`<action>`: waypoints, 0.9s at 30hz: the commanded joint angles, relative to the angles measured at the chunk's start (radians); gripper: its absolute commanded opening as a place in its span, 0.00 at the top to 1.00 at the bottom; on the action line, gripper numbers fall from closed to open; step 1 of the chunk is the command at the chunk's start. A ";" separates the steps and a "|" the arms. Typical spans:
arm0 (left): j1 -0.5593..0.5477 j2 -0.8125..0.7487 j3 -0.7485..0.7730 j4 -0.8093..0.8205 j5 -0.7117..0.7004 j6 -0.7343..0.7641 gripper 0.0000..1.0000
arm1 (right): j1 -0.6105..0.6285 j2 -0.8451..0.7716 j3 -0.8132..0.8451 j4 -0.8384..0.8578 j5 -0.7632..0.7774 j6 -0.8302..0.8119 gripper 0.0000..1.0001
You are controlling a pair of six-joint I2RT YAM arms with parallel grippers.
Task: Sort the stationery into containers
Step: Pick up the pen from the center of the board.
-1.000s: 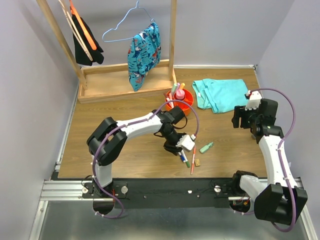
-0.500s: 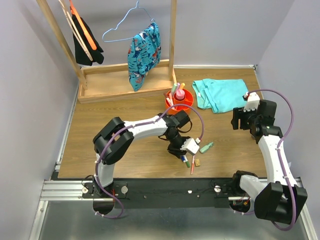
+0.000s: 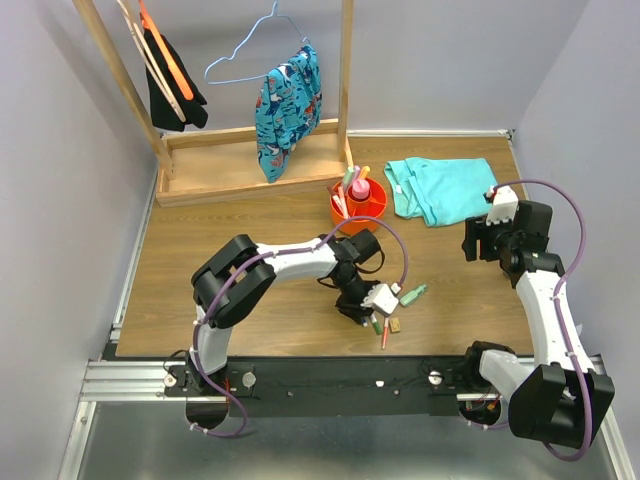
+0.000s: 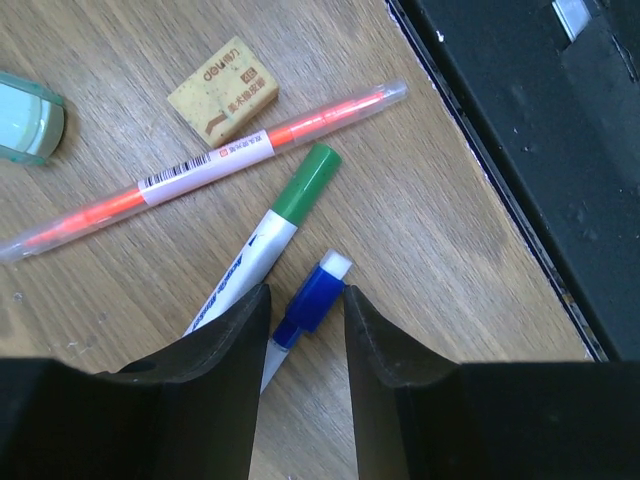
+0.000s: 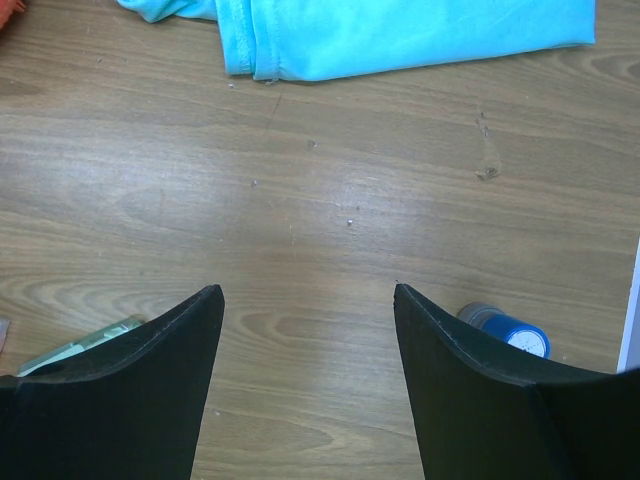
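Note:
Low over the near edge of the table, my left gripper [image 4: 305,290] [image 3: 368,314] has its jaws narrowly open astride a blue-capped white pen [image 4: 312,300]; the cap's tip touches the right finger. Beside it lie a green-capped pen [image 4: 290,205], a thin orange pen [image 4: 215,160], a tan eraser [image 4: 222,92] and a green highlighter [image 3: 413,293]. The orange-red bowl [image 3: 378,206] farther back holds a pink bottle [image 3: 359,188] and several pens. My right gripper [image 5: 308,290] [image 3: 480,240] hangs open and empty over bare wood at the right.
A turquoise cloth [image 3: 440,188] lies at the back right. The wooden rack [image 3: 250,165] with hanging clothes stands at the back left. The black rail [image 4: 530,150] runs along the table's near edge, close to the pens. A small blue-capped item [image 5: 505,332] lies by my right finger.
My left arm has moved slightly toward the near edge, coming down over the pens, and its jaws have narrowed round the blue-capped pen. The right arm has not moved.

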State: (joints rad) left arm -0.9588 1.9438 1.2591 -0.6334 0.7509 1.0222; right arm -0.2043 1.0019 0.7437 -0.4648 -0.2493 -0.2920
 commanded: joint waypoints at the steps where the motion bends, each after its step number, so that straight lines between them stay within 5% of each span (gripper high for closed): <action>1: -0.015 0.026 -0.030 0.031 0.002 -0.014 0.57 | -0.004 -0.009 -0.013 -0.017 0.005 -0.024 0.23; 12: -0.040 0.047 -0.053 0.034 -0.013 -0.005 0.75 | -0.004 -0.028 -0.023 -0.021 0.004 -0.038 0.23; 16: -0.015 -0.008 -0.037 -0.093 -0.015 0.053 0.81 | -0.004 -0.029 -0.021 -0.018 0.012 -0.033 0.23; 24: 0.171 -0.121 0.288 -0.512 0.181 0.099 0.86 | -0.004 0.001 -0.007 0.028 0.015 -0.018 0.23; 27: 0.250 -0.108 0.417 -0.438 0.309 -0.032 0.87 | -0.004 0.027 0.015 0.043 0.013 -0.001 0.23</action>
State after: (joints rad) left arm -0.8146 1.8847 1.4952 -1.0000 0.8459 1.0920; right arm -0.2043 0.9974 0.7319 -0.4591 -0.2489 -0.3138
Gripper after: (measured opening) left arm 0.227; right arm 0.768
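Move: The blue-capped pen lies just beneath the left hand's open fingers. Its capped end is already between the tips, and its middle is roughly 2 cm ahead, 1 cm to the left and 1 cm below. At the same low level, the green-capped marker is level with the hand and about 2 cm to its right, the orange pen is about 6 cm right and 1 cm back, and the eraser is about 8 cm right and 3 cm back. From the right hand, the blue-capped pen is some 31 cm left, 11 cm back and 12 cm down. Staying low over the board, the left hand eases about 1.5 cm to the right and slightly back while its half-open fingers close, pinching the pen by its blue cap. It then shifts some 4 cm left and swings quickly up and forward with the pen, ending about 8 cm higher and 4 cm farther out than it began, towards the orange container, with the wrist barely turning. ##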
